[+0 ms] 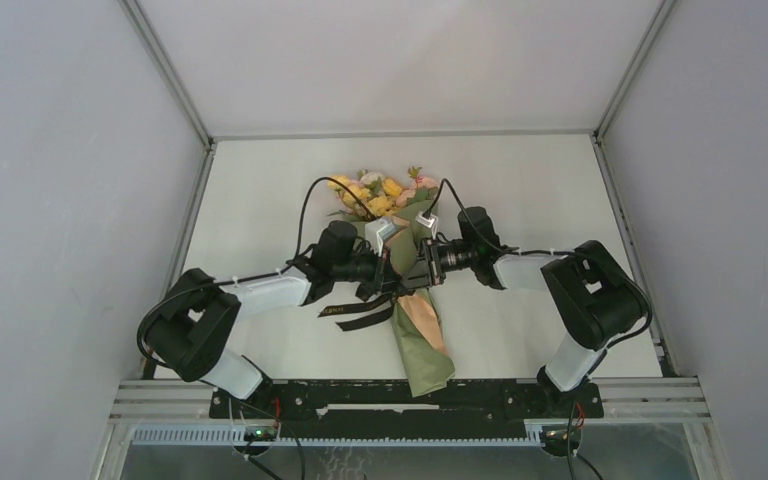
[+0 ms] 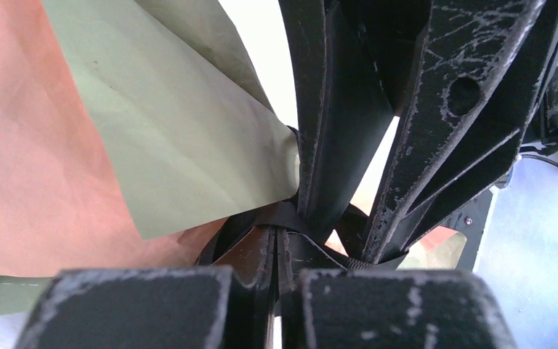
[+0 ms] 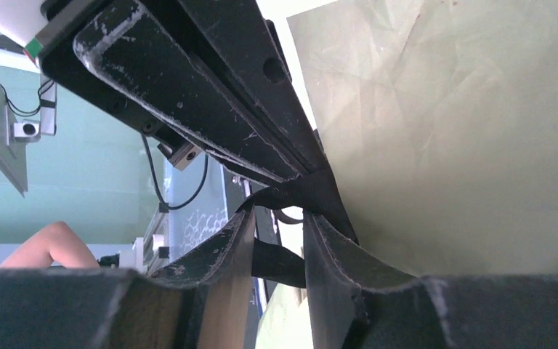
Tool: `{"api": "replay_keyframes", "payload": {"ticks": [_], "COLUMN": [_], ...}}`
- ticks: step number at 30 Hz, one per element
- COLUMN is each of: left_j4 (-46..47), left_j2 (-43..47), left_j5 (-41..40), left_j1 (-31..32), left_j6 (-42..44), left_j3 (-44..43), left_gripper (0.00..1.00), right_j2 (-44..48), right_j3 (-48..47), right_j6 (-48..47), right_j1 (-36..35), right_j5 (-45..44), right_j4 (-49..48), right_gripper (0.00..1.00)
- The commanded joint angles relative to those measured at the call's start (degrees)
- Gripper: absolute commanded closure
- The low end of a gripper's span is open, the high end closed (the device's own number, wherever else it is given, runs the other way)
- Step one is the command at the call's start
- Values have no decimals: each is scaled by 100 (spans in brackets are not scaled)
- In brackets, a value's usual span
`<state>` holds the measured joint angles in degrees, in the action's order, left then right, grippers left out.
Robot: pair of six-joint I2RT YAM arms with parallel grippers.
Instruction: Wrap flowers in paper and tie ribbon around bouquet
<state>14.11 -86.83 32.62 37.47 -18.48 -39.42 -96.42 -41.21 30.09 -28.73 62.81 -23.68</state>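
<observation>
The bouquet (image 1: pixel 422 330) lies across the table, flowers (image 1: pixel 380 195) at the far end and the olive paper (image 1: pixel 428 365) cone pointing to the near edge. Both grippers meet at its waist. My left gripper (image 1: pixel 392 276) (image 2: pixel 280 234) is shut, its tips pinching the black ribbon (image 2: pixel 285 215) beside the olive and peach paper (image 2: pixel 189 145). My right gripper (image 1: pixel 418 268) (image 3: pixel 277 219) has its jaws apart, and a band of ribbon (image 3: pixel 280 263) crosses the gap while more ribbon (image 3: pixel 312 190) drapes over the tips. Loose ribbon ends (image 1: pixel 355 308) trail to the left.
Grey enclosure walls and metal frame posts (image 1: pixel 175 80) ring the white table (image 1: pixel 520 180). The front rail (image 1: pixel 410 395) with both arm bases runs along the near edge. A person's arm (image 3: pixel 43 246) shows beyond the table in the right wrist view.
</observation>
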Motion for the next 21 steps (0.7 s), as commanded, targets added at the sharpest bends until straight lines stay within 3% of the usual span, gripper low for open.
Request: {"api": "replay_keyframes", "payload": {"ticks": [1,7,11,18,21], "left_j4": [227,212,202,76,-128], "left_j2": [-3,4,-17,26,139], "left_j5": [-159,-258,-321,-318,-259], "left_j1": [76,113,136,131,117], "left_j6": [-7,-63,-94,-41,121], "left_j3": [-79,-66,-89,-117,-127], "left_gripper": [100,100,100,100,95], "right_j2": [-70,-141,-273,-220,-115], "right_j3": [95,193,195,192,254], "right_j6": [701,964,1113,971,874], "right_j1": [-57,-70,-68,0,124], "right_j5": [-227,-510,-589,-666,-693], "right_j4": [-1040,-1271,-1372,-1102,-956], "right_gripper": [61,61,67,99,100]}}
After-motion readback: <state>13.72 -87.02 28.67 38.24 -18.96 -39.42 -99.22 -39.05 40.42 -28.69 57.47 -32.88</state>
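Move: The ribbon loop the right hand is about to pinch lies practically at its open fingertips, about 1 cm forward, 1 cm left and 1 cm lower. From that hand, the flower heads are some 20 cm ahead and 6 left, the loose ribbon tails roughly 5 back and 11 left, and the lower paper wrap 11 back and 2 right. From the shut left hand, the loop is level and about 2 cm right. The right hand eases about 2 cm forward and down, turning slightly clockwise, and shuts its fingers on the ribbon loop. ##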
